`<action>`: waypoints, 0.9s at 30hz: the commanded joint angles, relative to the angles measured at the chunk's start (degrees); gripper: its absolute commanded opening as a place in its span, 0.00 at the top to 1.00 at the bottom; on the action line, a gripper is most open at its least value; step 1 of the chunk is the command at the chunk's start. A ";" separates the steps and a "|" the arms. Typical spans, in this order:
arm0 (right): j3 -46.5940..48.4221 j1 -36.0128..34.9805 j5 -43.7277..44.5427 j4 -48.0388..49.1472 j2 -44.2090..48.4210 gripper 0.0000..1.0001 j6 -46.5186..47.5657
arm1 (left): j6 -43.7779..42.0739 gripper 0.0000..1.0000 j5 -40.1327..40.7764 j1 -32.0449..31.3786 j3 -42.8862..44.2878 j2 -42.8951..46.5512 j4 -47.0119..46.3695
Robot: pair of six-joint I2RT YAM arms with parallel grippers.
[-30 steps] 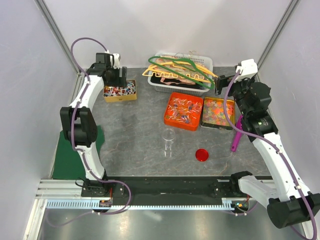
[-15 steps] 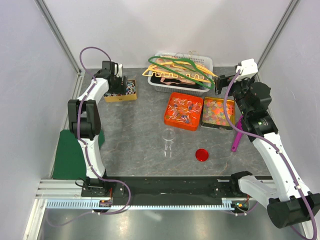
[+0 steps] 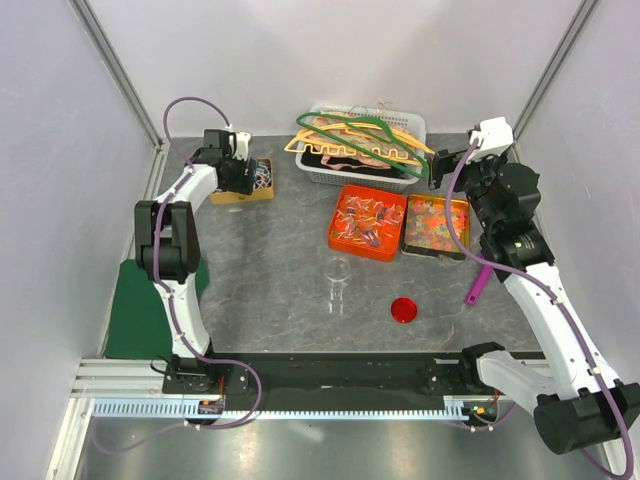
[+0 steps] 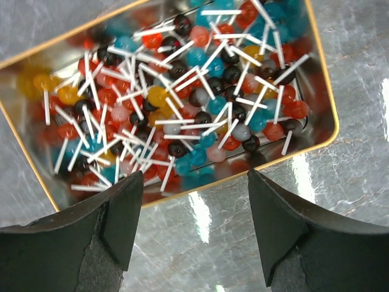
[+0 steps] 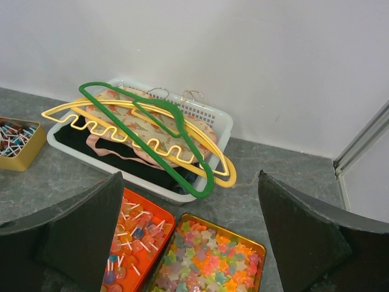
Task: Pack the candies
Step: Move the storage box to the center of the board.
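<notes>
The candies are small coloured ball lollipops (image 4: 182, 103) with white sticks, heaped in a gold tin (image 3: 243, 184) at the back left. My left gripper (image 3: 240, 168) hovers over that tin. In its wrist view the left gripper (image 4: 194, 182) is open above the tin's near rim (image 4: 243, 176), with nothing between its fingers. More lollipops fill an orange tray (image 3: 367, 222), and star candies fill a gold tray (image 3: 436, 226). My right gripper (image 3: 447, 160) hangs wide open above the trays and the basket's corner. A glass jar (image 3: 338, 280) stands mid-table with a red lid (image 3: 403, 310) beside it.
A white basket (image 3: 362, 150) with cloth and green and yellow hangers (image 5: 152, 131) sits at the back. A purple utensil (image 3: 478, 284) lies under the right arm. A green mat (image 3: 145, 305) lies at the left edge. Walls enclose the table on three sides.
My left arm has lowered its gripper toward the gold tin, and its jaws have narrowed a little. The right arm has barely moved.
</notes>
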State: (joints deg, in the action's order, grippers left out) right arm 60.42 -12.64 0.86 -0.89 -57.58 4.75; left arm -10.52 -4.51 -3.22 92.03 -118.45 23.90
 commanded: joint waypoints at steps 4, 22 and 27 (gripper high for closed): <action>-0.13 -0.45 -0.69 1.50 -0.51 0.02 -0.27 | -11.79 0.25 -7.25 0.32 -1.33 1.30 -2.54; -0.13 -0.54 -0.69 1.50 -1.30 0.02 -0.36 | -23.23 0.41 -11.74 0.32 3.42 -5.56 1.67; -0.22 -0.54 -0.60 1.59 -1.22 0.02 -0.36 | -22.62 0.49 -14.72 0.32 1.67 -2.75 3.17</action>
State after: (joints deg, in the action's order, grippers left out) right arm 60.42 -12.91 0.84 -0.86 -58.85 4.75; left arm -31.51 -15.00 -2.98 93.27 -123.83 24.67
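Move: The brown candy box lies just under the left hand: its middle is about 5 cm ahead, 1 cm to the left and 6 cm below, with the hand over its near long wall. The orange tray stands some 29 cm to the left hand's right and 6 cm back, the hanger basket about 29 cm right and 12 cm ahead. From the right hand the brown candy box is about 45 cm left, 18 cm ahead and 36 cm lower. The brown candy box's near long wall comes between the left hand's fingers: the hand first eases about 1 cm to the right, turning clockwise, then sinks nearly 4 cm over the wall, the turn reaching some 25 degrees. The fingers narrow from three-quarters open to about half, one inside the box and one outside, not yet shut on the wall. ##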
